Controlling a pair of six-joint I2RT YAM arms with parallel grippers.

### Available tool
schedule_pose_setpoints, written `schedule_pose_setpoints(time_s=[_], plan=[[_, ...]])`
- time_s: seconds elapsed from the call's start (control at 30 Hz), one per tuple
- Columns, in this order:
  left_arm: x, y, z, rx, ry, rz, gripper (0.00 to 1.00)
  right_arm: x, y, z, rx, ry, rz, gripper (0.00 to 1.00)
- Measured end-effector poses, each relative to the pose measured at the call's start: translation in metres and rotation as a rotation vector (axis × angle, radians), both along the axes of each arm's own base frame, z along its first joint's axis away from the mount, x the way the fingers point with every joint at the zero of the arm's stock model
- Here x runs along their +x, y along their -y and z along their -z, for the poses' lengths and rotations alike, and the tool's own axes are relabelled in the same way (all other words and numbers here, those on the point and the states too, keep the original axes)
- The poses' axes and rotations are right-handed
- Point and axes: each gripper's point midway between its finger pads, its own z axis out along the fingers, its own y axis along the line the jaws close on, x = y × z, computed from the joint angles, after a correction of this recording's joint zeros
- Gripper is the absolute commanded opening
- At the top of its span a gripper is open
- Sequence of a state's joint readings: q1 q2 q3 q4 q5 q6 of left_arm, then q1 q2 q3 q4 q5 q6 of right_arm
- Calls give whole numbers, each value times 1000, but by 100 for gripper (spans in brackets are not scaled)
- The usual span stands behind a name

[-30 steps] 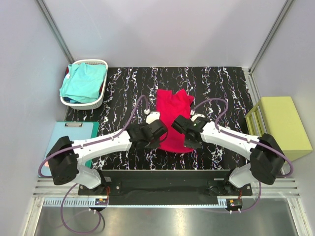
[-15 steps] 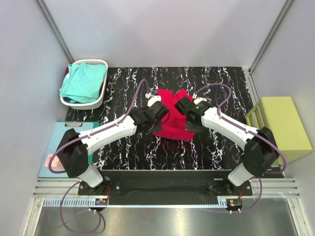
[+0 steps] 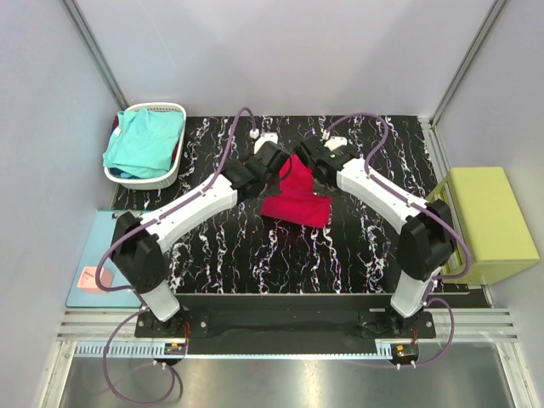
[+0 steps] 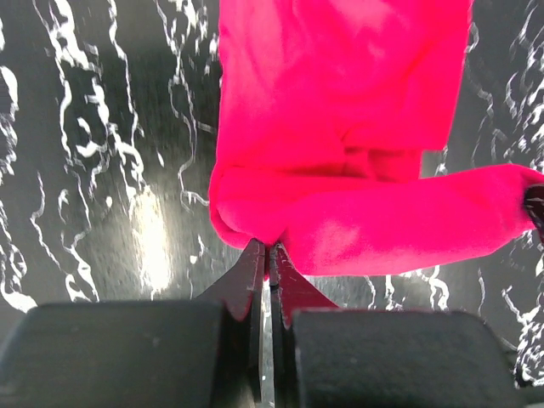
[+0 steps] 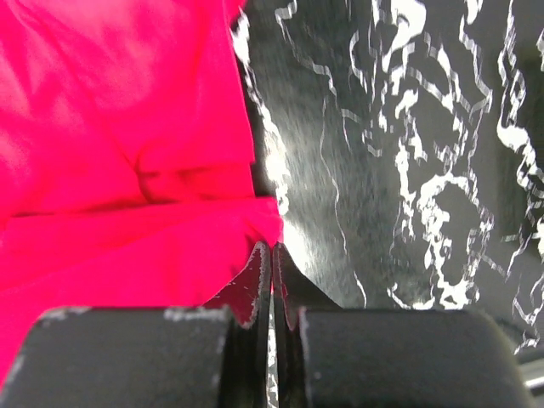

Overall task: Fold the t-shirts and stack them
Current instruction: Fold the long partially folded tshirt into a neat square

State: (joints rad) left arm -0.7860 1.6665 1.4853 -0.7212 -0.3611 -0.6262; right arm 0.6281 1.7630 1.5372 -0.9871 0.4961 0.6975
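Observation:
The crimson-red t-shirt [image 3: 299,202] lies on the black marbled table [image 3: 374,255], its near hem lifted and doubled back over itself. My left gripper [image 3: 279,165] is shut on the left corner of that raised edge, where the red t-shirt [image 4: 340,153] bunches at the fingertips of the left gripper [image 4: 269,248]. My right gripper [image 3: 308,161] is shut on the right corner, and the right gripper [image 5: 272,248] pinches the red t-shirt [image 5: 119,170] at its edge. The turquoise t-shirt [image 3: 143,143] sits crumpled in the white basket [image 3: 172,174] at the far left.
A flat light-blue mat [image 3: 95,255] lies at the near left beside the table. A yellow-green block [image 3: 489,223] stands off the table's right edge. Both arms stretch across the middle of the table toward its far side.
Both grippers have travelled from mid-table toward the far side, carrying the red t-shirt's near edge up and over the rest. The shirt now looks shorter and sits farther back.

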Motion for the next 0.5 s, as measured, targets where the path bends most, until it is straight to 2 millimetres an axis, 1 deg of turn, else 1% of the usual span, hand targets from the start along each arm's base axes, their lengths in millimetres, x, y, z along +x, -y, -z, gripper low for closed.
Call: schedule_pose_setpoints(time_s=[0.17,0.27,0.37,0.5], plan=[[19,1,-14,-3,33,-7,0,24,-3,-12,-18,41,-3,0],[34,-1,-16,-2,43,-21,0,42,-1,-15,-31,58,6,0],[47,-6,-9,14,34,-39,0,54,2,-15,-35,65,16,0],[63,-11,5,37,11,-56,0,76,1,-14,-40,74,21,0]])
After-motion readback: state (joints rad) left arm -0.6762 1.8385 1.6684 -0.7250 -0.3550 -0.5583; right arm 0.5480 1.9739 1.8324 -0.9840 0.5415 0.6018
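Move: Both hands already hold the t-shirt's lifted end by its corners. The far-left corner of the lying part is about 10 cm ahead of the left hand and 15 cm below; the far-right corner lies roughly 9 cm ahead, 1 cm left of and 12 cm below the right hand. The shirt's near edge has its middle 8 cm back and 5 cm right of the left hand; the laundry basket stands some 32 cm left and 12 cm ahead of it. Both grippers keep the lifted end's corners pinched between shut fingers and carry it forward over the lying cloth towards the far edge, the left about 6 cm, the right nearer 8 cm. Both first rise some 1.5 cm; then the left sinks back about 2 cm and eases slightly left, while the right travels on level. ##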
